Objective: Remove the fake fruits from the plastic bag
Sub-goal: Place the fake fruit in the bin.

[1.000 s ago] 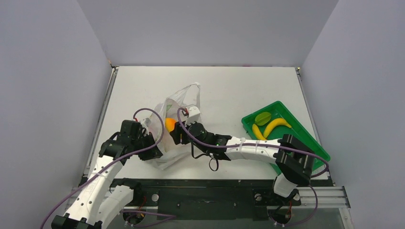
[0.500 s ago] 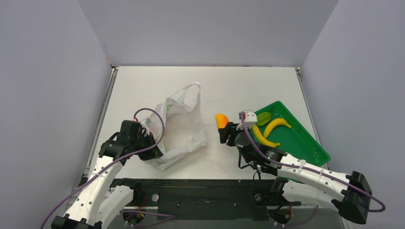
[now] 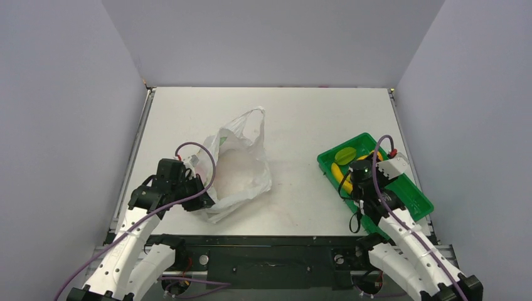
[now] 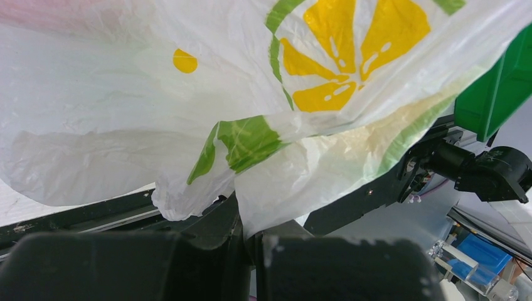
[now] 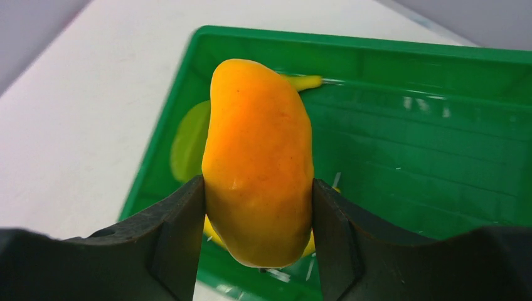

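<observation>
The white plastic bag [image 3: 241, 166] lies crumpled left of centre, with green and yellow prints [image 4: 339, 37] on it. My left gripper [image 3: 199, 197] is shut on the bag's near edge [image 4: 251, 232]. My right gripper [image 5: 258, 207] is shut on an orange-yellow mango [image 5: 260, 157], which it holds above the green tray [image 5: 439, 125]. From above, the right gripper [image 3: 361, 179] hangs over the tray's far half and hides most of the mango. A green starfruit [image 3: 344, 155] and a yellow banana [image 3: 342, 179] lie in the tray. Whatever is inside the bag is hidden.
The green tray [image 3: 411, 194] sits at the right, near the table's front right corner. Grey walls enclose the white table on three sides. A black rail [image 3: 270, 248] runs along the near edge, between the arm bases.
My right arm has swung from the bag's mouth to above the green tray, carrying the mango. The left gripper has kept its hold on the bag, which has kept nearly the same shape.
</observation>
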Robot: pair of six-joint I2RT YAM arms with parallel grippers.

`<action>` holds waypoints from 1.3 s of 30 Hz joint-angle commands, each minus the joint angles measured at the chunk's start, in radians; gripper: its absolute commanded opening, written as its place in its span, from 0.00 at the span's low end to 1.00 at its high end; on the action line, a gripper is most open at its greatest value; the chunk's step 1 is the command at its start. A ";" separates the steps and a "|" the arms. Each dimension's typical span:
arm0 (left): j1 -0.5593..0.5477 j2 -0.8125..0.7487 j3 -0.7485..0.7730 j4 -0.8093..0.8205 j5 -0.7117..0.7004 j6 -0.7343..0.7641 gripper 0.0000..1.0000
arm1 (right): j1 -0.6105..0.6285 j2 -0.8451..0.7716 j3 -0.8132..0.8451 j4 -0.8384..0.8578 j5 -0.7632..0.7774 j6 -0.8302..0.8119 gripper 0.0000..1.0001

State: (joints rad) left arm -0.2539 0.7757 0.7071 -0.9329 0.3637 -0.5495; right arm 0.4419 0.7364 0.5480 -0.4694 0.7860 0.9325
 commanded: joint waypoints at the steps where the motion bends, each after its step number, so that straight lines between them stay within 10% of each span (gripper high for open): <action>1: -0.007 -0.003 0.058 0.008 0.002 -0.001 0.00 | -0.168 0.098 -0.011 0.030 -0.081 -0.011 0.00; 15: -0.026 0.013 0.062 -0.005 -0.020 0.038 0.00 | -0.378 0.325 -0.090 0.278 -0.323 -0.076 0.13; 27: -0.181 0.078 0.073 -0.043 -0.114 0.011 0.00 | -0.409 0.339 -0.065 0.276 -0.428 -0.127 0.75; 39: -0.286 0.061 0.033 -0.052 -0.126 -0.135 0.00 | -0.315 0.103 0.064 0.128 -0.403 -0.313 0.87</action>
State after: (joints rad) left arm -0.5243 0.8757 0.7277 -0.9741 0.2825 -0.6266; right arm 0.0547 0.9321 0.5327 -0.3138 0.3595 0.7147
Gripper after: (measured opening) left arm 0.004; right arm 0.861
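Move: The right hand already holds the orange mango over the green bin; its clear spot on the bin floor is about 2 cm ahead, 4 cm to the right and 11 cm below. The inner banana lies 3 cm ahead and 1 cm left, the outer banana 1 cm back and 5 cm left, the green fruit 7 cm ahead and 5 cm left. The left hand, still pinching the plastic bag, has that spot some 50 cm right and 10 cm ahead. The right hand lowers the held mango about 10 cm into the bin, first easing 5 cm right, then 2 cm forward, with the fingers tipping down some 15 degrees, and beside the inner banana opens them to let go and rises about 5 cm clear of the fruit. The left hand keeps its pinch on the bag and, after lifting about 1 cm, draws it back about 3 cm and right 2 to 3 cm while sinking a little and turning clockwise about 10 degrees. ##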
